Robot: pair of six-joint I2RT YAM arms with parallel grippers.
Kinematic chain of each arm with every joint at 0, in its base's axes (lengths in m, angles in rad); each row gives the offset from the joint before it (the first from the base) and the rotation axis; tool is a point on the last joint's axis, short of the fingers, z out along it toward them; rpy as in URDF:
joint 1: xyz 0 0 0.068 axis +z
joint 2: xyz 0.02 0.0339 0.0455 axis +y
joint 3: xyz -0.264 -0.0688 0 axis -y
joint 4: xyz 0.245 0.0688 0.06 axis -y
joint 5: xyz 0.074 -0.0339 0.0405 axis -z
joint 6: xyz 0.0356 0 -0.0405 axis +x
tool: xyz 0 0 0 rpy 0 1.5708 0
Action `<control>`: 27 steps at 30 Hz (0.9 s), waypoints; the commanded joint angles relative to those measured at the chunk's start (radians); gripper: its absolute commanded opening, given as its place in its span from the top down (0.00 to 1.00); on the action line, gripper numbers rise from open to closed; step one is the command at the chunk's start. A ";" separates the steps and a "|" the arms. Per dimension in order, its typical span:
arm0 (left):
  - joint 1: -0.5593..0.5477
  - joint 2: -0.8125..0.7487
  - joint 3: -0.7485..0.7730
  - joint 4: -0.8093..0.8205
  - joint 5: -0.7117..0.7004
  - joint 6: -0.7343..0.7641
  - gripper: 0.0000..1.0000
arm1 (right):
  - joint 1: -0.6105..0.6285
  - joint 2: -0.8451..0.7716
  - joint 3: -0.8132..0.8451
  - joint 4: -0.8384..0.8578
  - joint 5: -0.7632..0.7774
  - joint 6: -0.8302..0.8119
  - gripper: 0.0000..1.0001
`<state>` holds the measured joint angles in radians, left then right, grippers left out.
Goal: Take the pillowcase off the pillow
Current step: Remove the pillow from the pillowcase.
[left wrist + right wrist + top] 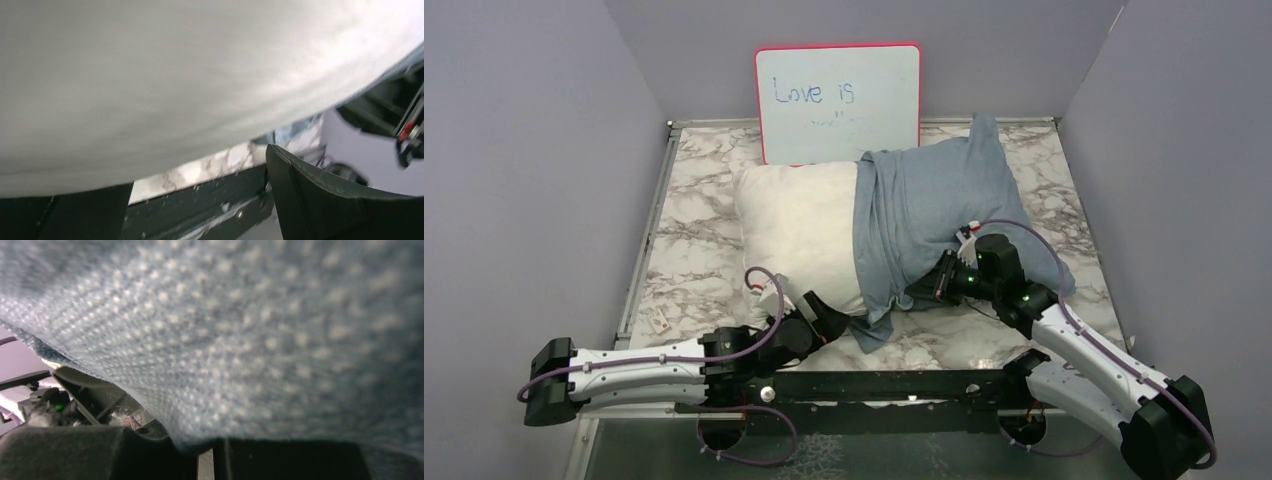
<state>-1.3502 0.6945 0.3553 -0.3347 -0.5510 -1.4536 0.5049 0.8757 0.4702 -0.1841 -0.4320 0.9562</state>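
The white pillow [799, 225] lies across the marble table, its left half bare. The blue-grey pillowcase [934, 200] still sleeves the right half, bunched at its open edge near the middle. My left gripper [829, 322] is open at the pillow's near edge, just left of the hanging cloth corner. In the left wrist view the pillow [175, 75] fills the top, above the wide-apart jaws of the left gripper [200, 200]. My right gripper [927, 288] sits at the pillowcase's near edge. In the right wrist view the pillowcase [250, 330] runs down between the nearly closed jaws of the right gripper [210, 460].
A red-framed whiteboard [838, 100] leans on the back wall behind the pillow. A small card [661, 322] lies on the table [694, 200] at the near left. Grey walls close in on both sides. A black rail [874, 385] runs along the near edge.
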 commanded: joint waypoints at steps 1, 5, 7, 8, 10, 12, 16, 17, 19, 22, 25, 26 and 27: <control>-0.003 -0.073 -0.080 0.039 -0.308 -0.246 0.01 | 0.001 -0.022 0.032 -0.047 0.037 -0.022 0.84; -0.002 -0.047 -0.063 0.076 -0.480 -0.220 0.01 | 0.001 -0.034 0.033 -0.053 0.037 -0.019 0.83; 0.000 -0.011 -0.051 0.187 -0.543 -0.107 0.03 | 0.002 -0.036 0.036 -0.057 0.031 -0.020 0.83; 0.004 0.015 -0.042 0.224 -0.560 -0.063 0.06 | 0.001 -0.036 0.038 -0.060 0.026 -0.023 0.82; 0.022 0.079 -0.002 0.214 -0.569 -0.051 0.23 | 0.002 -0.039 0.044 -0.072 0.019 -0.026 0.79; 0.039 0.118 0.026 0.171 -0.562 -0.060 0.43 | 0.002 -0.050 0.057 -0.097 0.015 -0.033 0.74; 0.052 0.121 0.001 0.216 -0.538 -0.050 0.73 | 0.001 -0.096 0.071 -0.148 0.022 -0.028 0.57; 0.056 0.112 -0.011 0.252 -0.525 -0.025 0.79 | 0.002 -0.107 0.068 -0.150 0.019 -0.022 0.53; 0.068 0.099 -0.018 0.320 -0.489 0.058 0.90 | 0.002 -0.127 0.056 -0.149 0.005 -0.006 0.47; 0.086 0.104 0.019 0.329 -0.444 0.142 1.00 | 0.002 -0.137 0.031 -0.118 -0.021 0.021 0.41; 0.100 0.129 0.058 0.329 -0.392 0.198 1.00 | 0.003 -0.127 0.000 -0.056 -0.049 0.057 0.41; 0.102 0.140 0.066 0.330 -0.370 0.203 1.00 | 0.004 -0.118 -0.006 -0.039 -0.055 0.071 0.40; 0.103 0.147 0.069 0.330 -0.344 0.203 1.00 | 0.008 -0.109 -0.010 -0.026 -0.055 0.081 0.40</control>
<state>-1.2606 0.8181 0.3637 -0.0822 -0.9810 -1.3422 0.5049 0.7509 0.4911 -0.2745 -0.4450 0.9798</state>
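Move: From the left gripper, the pillow's near edge is about 7 cm ahead, 3 cm to the left and 2 cm higher. The middle of the pillowcase's mouth is roughly 14 cm ahead and 6 cm to the right; the case's loose corner is some 7 cm to the right, nearly level fore and aft, 8 cm lower. The right gripper has the pillowcase's near edge at its fingertips; the pillow's near edge is about 20 cm to its left, level with it. Bring the left gripper, wide open, about 8 cm forward into the pillow's near edge, rising some 4 cm and drifting a little left while it turns about 25 degrees counter-clockwise and tips up; shut the fingers over the second half, pinching the white cloth. Meanwhile part the right fingers to let go of the pillowcase edge, lifting a couple of centimetres. ##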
